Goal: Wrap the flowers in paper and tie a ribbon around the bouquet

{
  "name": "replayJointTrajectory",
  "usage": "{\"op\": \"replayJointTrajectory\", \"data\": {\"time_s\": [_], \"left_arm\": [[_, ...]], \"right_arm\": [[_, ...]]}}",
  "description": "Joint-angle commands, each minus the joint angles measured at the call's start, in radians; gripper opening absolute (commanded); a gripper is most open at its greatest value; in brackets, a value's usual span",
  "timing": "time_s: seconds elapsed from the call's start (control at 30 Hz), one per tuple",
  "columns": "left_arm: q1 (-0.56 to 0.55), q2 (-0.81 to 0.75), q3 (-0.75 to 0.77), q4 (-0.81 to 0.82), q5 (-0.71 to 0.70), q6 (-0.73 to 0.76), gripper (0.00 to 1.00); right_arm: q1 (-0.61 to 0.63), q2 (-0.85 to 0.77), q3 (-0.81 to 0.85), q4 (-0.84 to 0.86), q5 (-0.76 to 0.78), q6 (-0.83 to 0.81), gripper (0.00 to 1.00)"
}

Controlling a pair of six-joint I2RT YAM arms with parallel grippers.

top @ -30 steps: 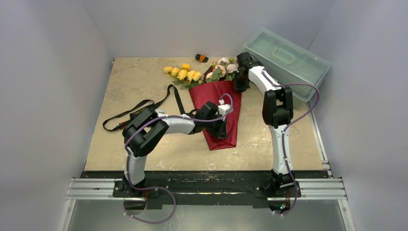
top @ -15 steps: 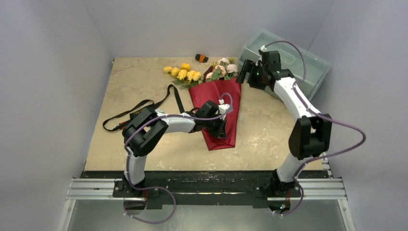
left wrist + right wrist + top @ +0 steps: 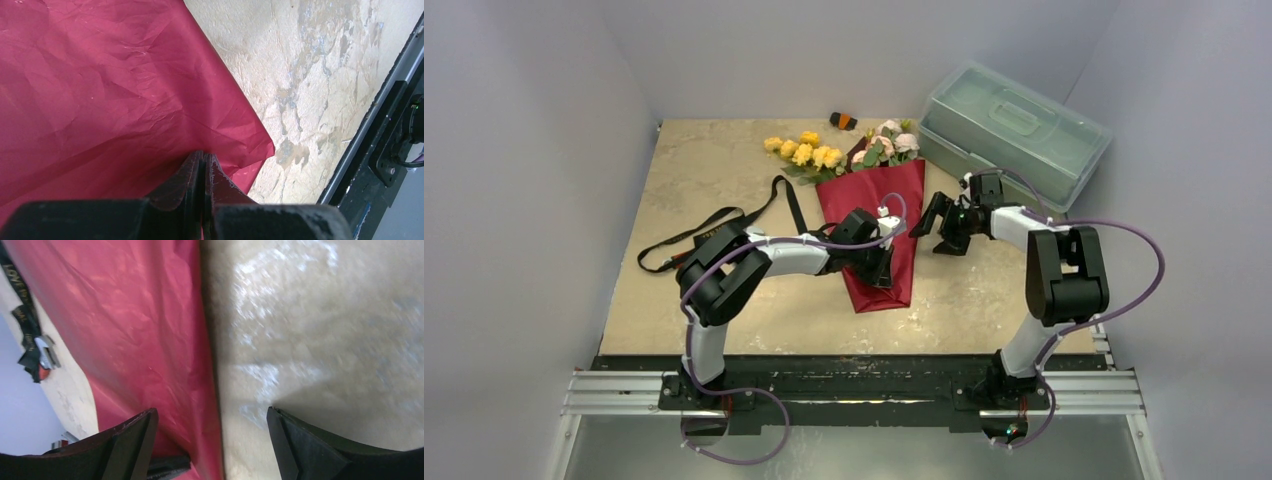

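Note:
The bouquet lies on the table as a dark red paper (image 3: 876, 205) cone, with yellow and pink flowers (image 3: 812, 153) sticking out at its far end. My left gripper (image 3: 880, 268) is shut, its tips (image 3: 204, 156) pinching the crinkled paper (image 3: 100, 90) near the cone's narrow end. My right gripper (image 3: 941, 226) stands open just right of the cone. In the right wrist view the right gripper (image 3: 212, 437) straddles the paper's (image 3: 140, 320) right edge. The black ribbon (image 3: 790, 205) lies loose to the left of the bouquet and shows again as the ribbon (image 3: 20, 295).
A clear lidded plastic box (image 3: 1014, 120) stands at the back right, close behind the right arm. A small black and orange object (image 3: 843, 121) lies at the far edge. Grey walls close in the table, and a metal rail (image 3: 854, 392) runs along its near edge.
My right gripper has opened, left the flower end and swung toward me to the cone's right edge. The left gripper has stayed shut on the paper.

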Motion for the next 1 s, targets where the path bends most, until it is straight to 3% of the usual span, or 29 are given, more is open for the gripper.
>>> {"op": "replayJointTrajectory", "data": {"time_s": [0.0,0.23,0.73,0.83,0.97], "left_arm": [[0.006,-0.032,-0.011,-0.083,-0.001,0.008,0.0],[0.006,-0.058,-0.005,-0.099,0.038,0.018,0.0],[0.051,-0.066,0.022,-0.087,0.179,0.018,0.0],[0.063,-0.062,0.034,-0.103,0.193,0.03,0.0],[0.079,-0.059,0.044,-0.116,0.209,0.04,0.0]], "right_arm": [[-0.008,0.075,-0.014,0.202,-0.093,0.043,0.9],[-0.003,0.278,-0.029,0.384,-0.214,0.097,0.9],[0.137,0.433,-0.03,0.714,-0.29,0.303,0.84],[0.146,0.454,-0.028,0.762,-0.299,0.332,0.76],[0.152,0.469,-0.028,0.796,-0.295,0.361,0.56]]}}
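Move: The red paper's right edge, where the open right hand will meet it, lies about 6 cm ahead of that hand, 4 cm to its left and some 3 cm lower. From the same hand, the pink roses are about 27 cm ahead and 12 cm left, and the left gripper about 10 cm back and 12 cm left. That stretch of edge is about 16 cm ahead of the left hand and 8 cm to its right; the paper's near end is about 5 cm behind the left hand, level sideways. The wide-open right hand sweeps low to the left and forward, about 12 cm left and 6 cm ahead, first on a diagonal and then almost purely left into the wrapping's right edge, while its wrist rolls some 30 degrees so the fingers swing up from slanting down to nearly level, and near the end they start closing partway around the edge. The left hand keeps its shut fingers on the paper near its near end and eases about 2 cm left and a little back with the paper, tilting slightly. ##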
